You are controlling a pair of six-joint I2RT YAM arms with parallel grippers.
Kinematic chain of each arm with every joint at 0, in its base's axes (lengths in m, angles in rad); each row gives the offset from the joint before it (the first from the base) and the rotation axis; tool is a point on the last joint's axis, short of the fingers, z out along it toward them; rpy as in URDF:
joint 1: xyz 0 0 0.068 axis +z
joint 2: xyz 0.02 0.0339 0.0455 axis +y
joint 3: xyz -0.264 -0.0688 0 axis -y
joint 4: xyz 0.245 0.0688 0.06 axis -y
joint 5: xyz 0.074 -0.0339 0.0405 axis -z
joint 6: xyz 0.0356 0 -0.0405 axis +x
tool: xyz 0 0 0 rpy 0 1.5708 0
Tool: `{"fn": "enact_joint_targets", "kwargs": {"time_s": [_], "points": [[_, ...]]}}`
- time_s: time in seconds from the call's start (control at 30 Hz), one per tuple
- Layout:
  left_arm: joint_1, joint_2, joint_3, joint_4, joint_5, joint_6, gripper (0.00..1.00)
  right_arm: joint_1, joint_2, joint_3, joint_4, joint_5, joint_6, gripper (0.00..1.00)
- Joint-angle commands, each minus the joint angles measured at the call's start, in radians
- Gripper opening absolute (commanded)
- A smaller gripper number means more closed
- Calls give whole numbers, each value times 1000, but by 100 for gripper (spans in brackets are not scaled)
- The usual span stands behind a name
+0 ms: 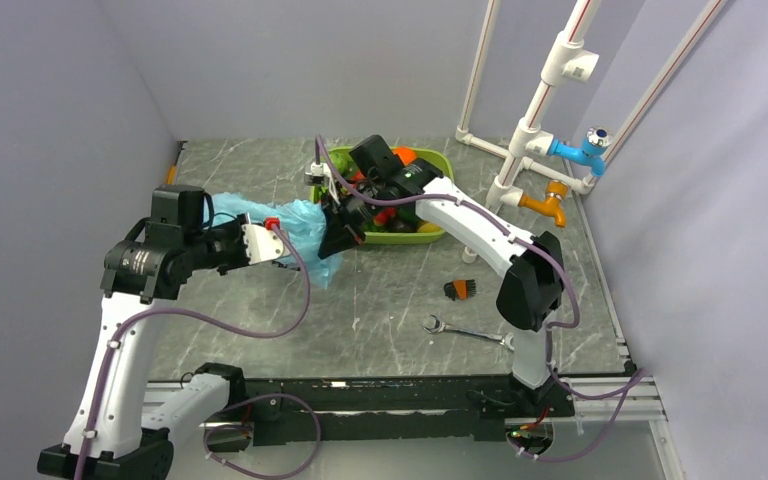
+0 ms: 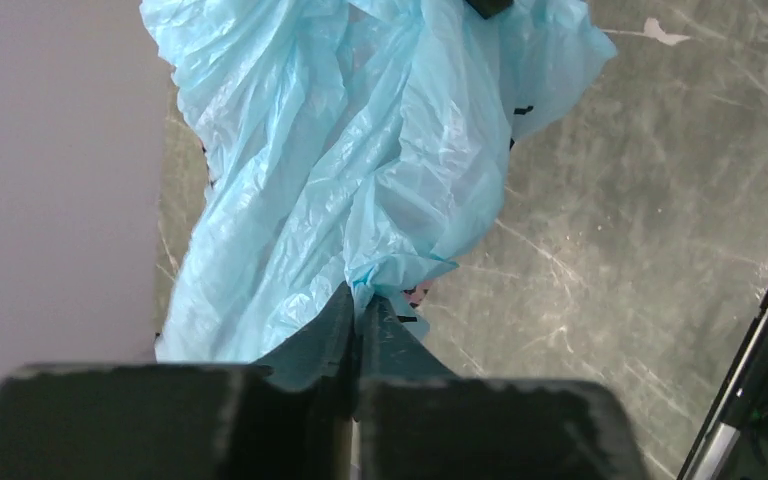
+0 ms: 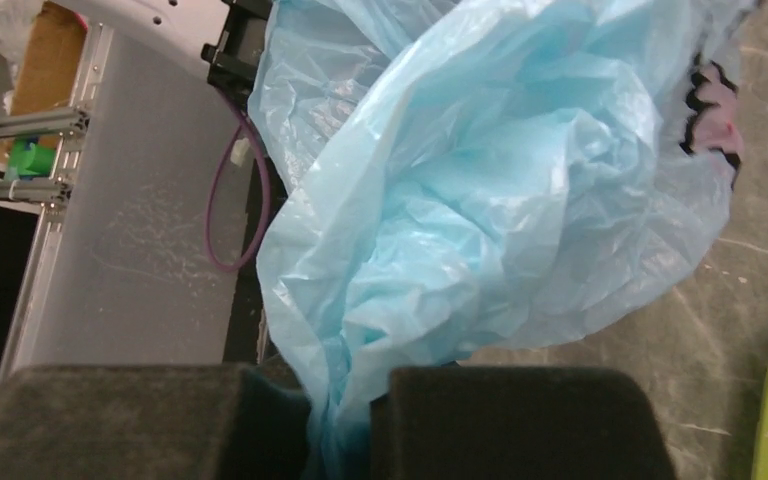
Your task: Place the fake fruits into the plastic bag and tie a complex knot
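Note:
The light-blue plastic bag hangs crumpled between my two grippers, just left of the tray. My left gripper is shut on a bunched fold at the bag's edge, its tips pinched together on the plastic. My right gripper is also shut on the bag, with a twisted strand running down between its jaws. The fake fruits lie in the lime-green tray, mostly hidden behind the right arm. No knot is in view.
A wrench and a small orange-black brush lie on the table in front of the tray. A white pipe frame with a blue valve and an orange valve stands at the back right. Grey walls enclose the table.

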Motion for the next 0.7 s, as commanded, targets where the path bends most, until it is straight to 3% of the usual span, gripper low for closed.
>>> {"fn": "enact_joint_targets", "kwargs": {"time_s": [0.0, 0.1, 0.17, 0.2, 0.23, 0.4, 0.67], "points": [[26, 32, 118, -76, 20, -93, 0, -13, 32, 66, -106, 16, -42, 20], [201, 115, 263, -189, 242, -251, 0, -24, 10, 50, -85, 111, -56, 56], [262, 159, 307, -220, 307, -329, 0, -33, -51, 23, -22, 150, -41, 76], [286, 172, 311, -218, 334, -363, 0, -36, -81, 3, 14, 176, -34, 93], [314, 175, 312, -212, 351, -393, 0, -39, -113, -17, 48, 210, -29, 99], [342, 196, 313, -210, 383, -490, 0, -69, -260, -70, 221, 327, 24, 100], [342, 188, 316, -182, 396, -589, 0, -28, -366, -113, 425, 298, 18, 100]]}}
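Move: The blue plastic bag is pinched in both grippers: its middle lies about 5 cm ahead of the left fingertips, level sideways and roughly 3 cm lower. From the right fingertips that middle is some 9 cm to the left, 2 cm farther out and a couple of centimetres below. The green fruit basket stands about 25 cm ahead of the right hand, 12 cm to its right and 20 cm down. Let the right gripper release the bag: open it wide while reaching about 5 cm forward and drifting right, then lift it some 13 cm away from the bag. Bring the left gripper, squeezed fully shut on its pinch, up about 5 cm and slightly left, then roll it some 45 degrees about its fingers, counter-clockwise seen from behind the hand. ##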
